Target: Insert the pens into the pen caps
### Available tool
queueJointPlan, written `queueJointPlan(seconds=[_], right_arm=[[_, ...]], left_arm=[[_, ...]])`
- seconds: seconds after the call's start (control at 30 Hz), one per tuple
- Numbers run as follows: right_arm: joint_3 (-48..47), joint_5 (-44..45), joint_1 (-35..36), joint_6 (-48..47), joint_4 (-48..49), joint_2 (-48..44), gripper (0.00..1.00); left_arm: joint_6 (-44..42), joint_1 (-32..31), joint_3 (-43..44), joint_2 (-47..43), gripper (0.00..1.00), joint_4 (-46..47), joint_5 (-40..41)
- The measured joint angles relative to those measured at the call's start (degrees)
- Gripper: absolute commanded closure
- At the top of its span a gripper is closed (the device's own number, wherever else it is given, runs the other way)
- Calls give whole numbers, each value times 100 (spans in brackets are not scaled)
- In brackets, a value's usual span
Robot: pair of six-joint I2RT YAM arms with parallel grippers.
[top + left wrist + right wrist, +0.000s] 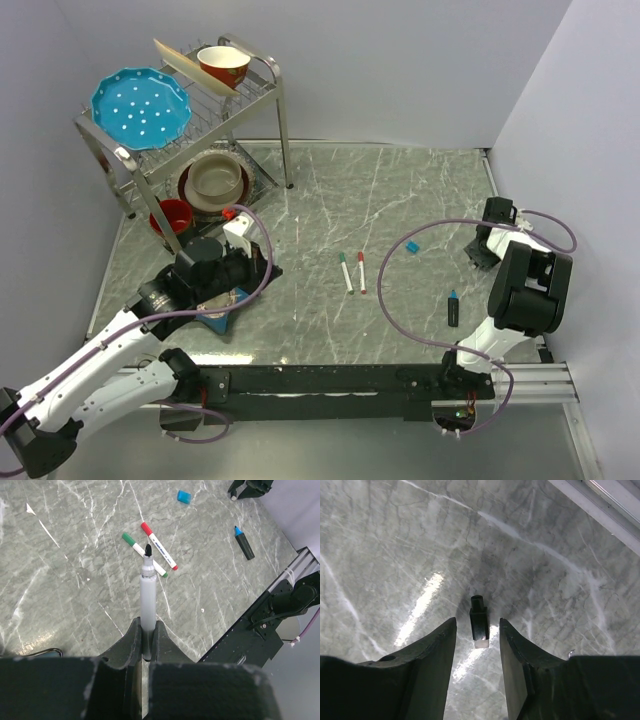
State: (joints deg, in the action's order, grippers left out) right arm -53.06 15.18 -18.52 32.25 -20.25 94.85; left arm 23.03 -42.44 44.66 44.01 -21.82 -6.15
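My left gripper (145,627) is shut on a white-barrelled pen (148,592) whose bare black tip (148,549) points out over the table; it shows in the top view (255,272) at the left. My right gripper (477,625) is open, low over the table, its fingers on either side of a black cap (479,621) lying there; it shows in the top view (480,252) at the far right. A green-capped pen (345,272) and a red-capped pen (361,271) lie side by side mid-table. A blue cap (412,247) lies loose. A darker, thicker pen with a bare blue tip (453,308) lies near the right arm.
A wire dish rack (265,90) at the back left holds a blue plate (140,105) and a red-and-white bowl (224,65). Bowls (215,180) and a red cup (175,215) sit under it. A blue object (218,322) lies under the left arm. A black rail (330,382) runs along the near edge.
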Motion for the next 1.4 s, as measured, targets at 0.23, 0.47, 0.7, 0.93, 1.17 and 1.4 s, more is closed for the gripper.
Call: queueJointPlan(seconds=[0.23,0.47,0.7,0.93,1.17,1.4], right_arm=[[-109,-15,-4,-170,-28,197,66],[-140,-103,-11,-289,-35,214,81],[-142,-184,-11,-444,-20,214,88],[-291,-256,776,-946,-81,13,92],[-863,-643,2942,-2048,46,-638,86],[-984,-2256,4059,-3967,-120,-1025,79]], left_arm=[[-9,11,-2,-63,99,7,0],[-13,24,-7,-118,99,7,22],[-81,35,-9,-195,99,7,127],[-133,44,-31,-195,99,7,227],[-146,138,-66,-586,99,105,249],[-142,330,-118,-1231,99,372,372]])
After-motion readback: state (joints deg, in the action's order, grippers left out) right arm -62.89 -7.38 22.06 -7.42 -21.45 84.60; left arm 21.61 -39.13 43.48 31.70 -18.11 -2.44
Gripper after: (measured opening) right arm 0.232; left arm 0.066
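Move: The black cap lies practically between the right hand's open fingers, about 1 cm below them. From that hand, the blue cap is some 18 cm left and 4 ahead, the black marker about 7 left and 12 back, and the red pen roughly 31 left and 3 back. From the left hand, the black cap is some 52 cm to the right, 11 ahead and 22 lower. The black cap is pinched between the right hand's fingertips as they sink under 1 cm and close. After a pause the hand whisks it about 29 cm left and 12 up, over the table towards the left hand's pen, arcing a little forward then partly back, and turning some 80 degrees counter-clockwise. The left hand keeps its upright pen, rising about 6 cm and shifting 3 left late on, fingers tipping up. ##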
